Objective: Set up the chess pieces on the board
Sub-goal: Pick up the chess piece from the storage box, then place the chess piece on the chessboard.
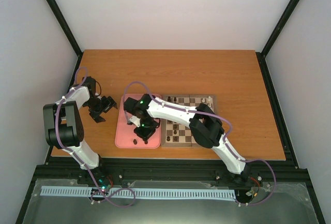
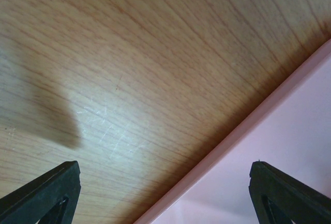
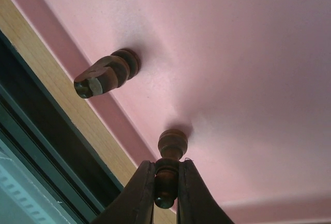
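My right gripper is shut on a dark brown chess piece, whose base rests on the pink tray. A second dark chess piece stands on the tray near its edge, to the left of the held one. From above, the right gripper hangs over the tray's lower part, and the other piece is beside it. The board lies to the right of the tray, with several dark pieces on it. My left gripper is open with nothing between its fingers, over the table just beside the tray's left edge.
The pink tray lies on the wooden table against the board's left side. My right arm reaches across the board. The table's near edge and a black frame rail run just past the tray.
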Available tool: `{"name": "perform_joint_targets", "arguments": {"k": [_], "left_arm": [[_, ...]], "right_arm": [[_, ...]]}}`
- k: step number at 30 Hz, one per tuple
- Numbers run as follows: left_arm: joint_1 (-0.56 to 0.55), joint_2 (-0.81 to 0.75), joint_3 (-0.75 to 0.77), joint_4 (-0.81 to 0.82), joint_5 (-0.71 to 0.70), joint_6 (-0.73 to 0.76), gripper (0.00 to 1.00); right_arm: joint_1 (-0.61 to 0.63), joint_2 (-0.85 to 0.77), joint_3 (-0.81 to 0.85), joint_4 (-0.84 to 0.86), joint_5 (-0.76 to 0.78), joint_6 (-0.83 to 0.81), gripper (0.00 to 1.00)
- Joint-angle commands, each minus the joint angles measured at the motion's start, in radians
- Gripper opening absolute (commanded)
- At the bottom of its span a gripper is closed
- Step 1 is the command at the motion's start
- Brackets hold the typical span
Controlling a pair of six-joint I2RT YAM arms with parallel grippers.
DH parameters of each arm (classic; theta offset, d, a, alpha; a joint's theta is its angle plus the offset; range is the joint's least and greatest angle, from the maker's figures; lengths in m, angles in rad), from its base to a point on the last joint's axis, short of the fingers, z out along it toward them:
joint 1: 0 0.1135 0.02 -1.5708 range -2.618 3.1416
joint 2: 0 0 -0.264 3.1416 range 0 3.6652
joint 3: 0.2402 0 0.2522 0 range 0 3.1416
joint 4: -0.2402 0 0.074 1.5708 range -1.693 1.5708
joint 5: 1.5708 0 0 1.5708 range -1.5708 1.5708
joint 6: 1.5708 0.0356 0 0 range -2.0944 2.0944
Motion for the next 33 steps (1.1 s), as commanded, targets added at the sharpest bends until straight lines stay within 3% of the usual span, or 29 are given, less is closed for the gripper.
{"name": "perform_joint_targets", "arguments": {"k": [1,7,13,33], "left_arm": [[0.002,-0.002,0.020,0.013,0.007,0.013,1.00],[0.002,-0.005,0.028,0.010,0.011,0.012,1.00],[0.002,-0.006,0.019,0.019,0.014,0.010,1.00],[0.002,-0.002,0.017,0.017,0.005,0.013,1.00]], "right_arm": [[0.010,-0.017,0.061,-0.057,0.074,0.001,0.03],[-0.025,-0.110,0.079,-0.124,0.142,0.025,0.03],[-0.097,-0.199,-0.061,-0.122,0.190,0.012,0.03],[-0.176,-0.268,-0.265,-0.029,0.246,0.008,0.03]]}}
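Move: The dark chess piece is already pinched in the right hand, above the tray's near part. The left-hand file of the board, its free squares just beyond the corner piece, lies about 11 cm right, 6 cm ahead and 2 cm below the hand. The corner piece stands some 11 cm right and 2 cm ahead; the last loose tray piece is roughly 5 cm left, level. From the left hand those squares lie about 31 cm right and 11 cm back. The dark piece leaves the tray floor, carried by the right hand: up about 5 cm while going forward and then ever more to the right, over the tray's rim to the board's left-hand file. There it sinks some 3–4 cm, still edging right, 11 cm in all. The fingers keep their pinch, swinging round to nearly plumb, with about 10 degrees of clockwise turn. ##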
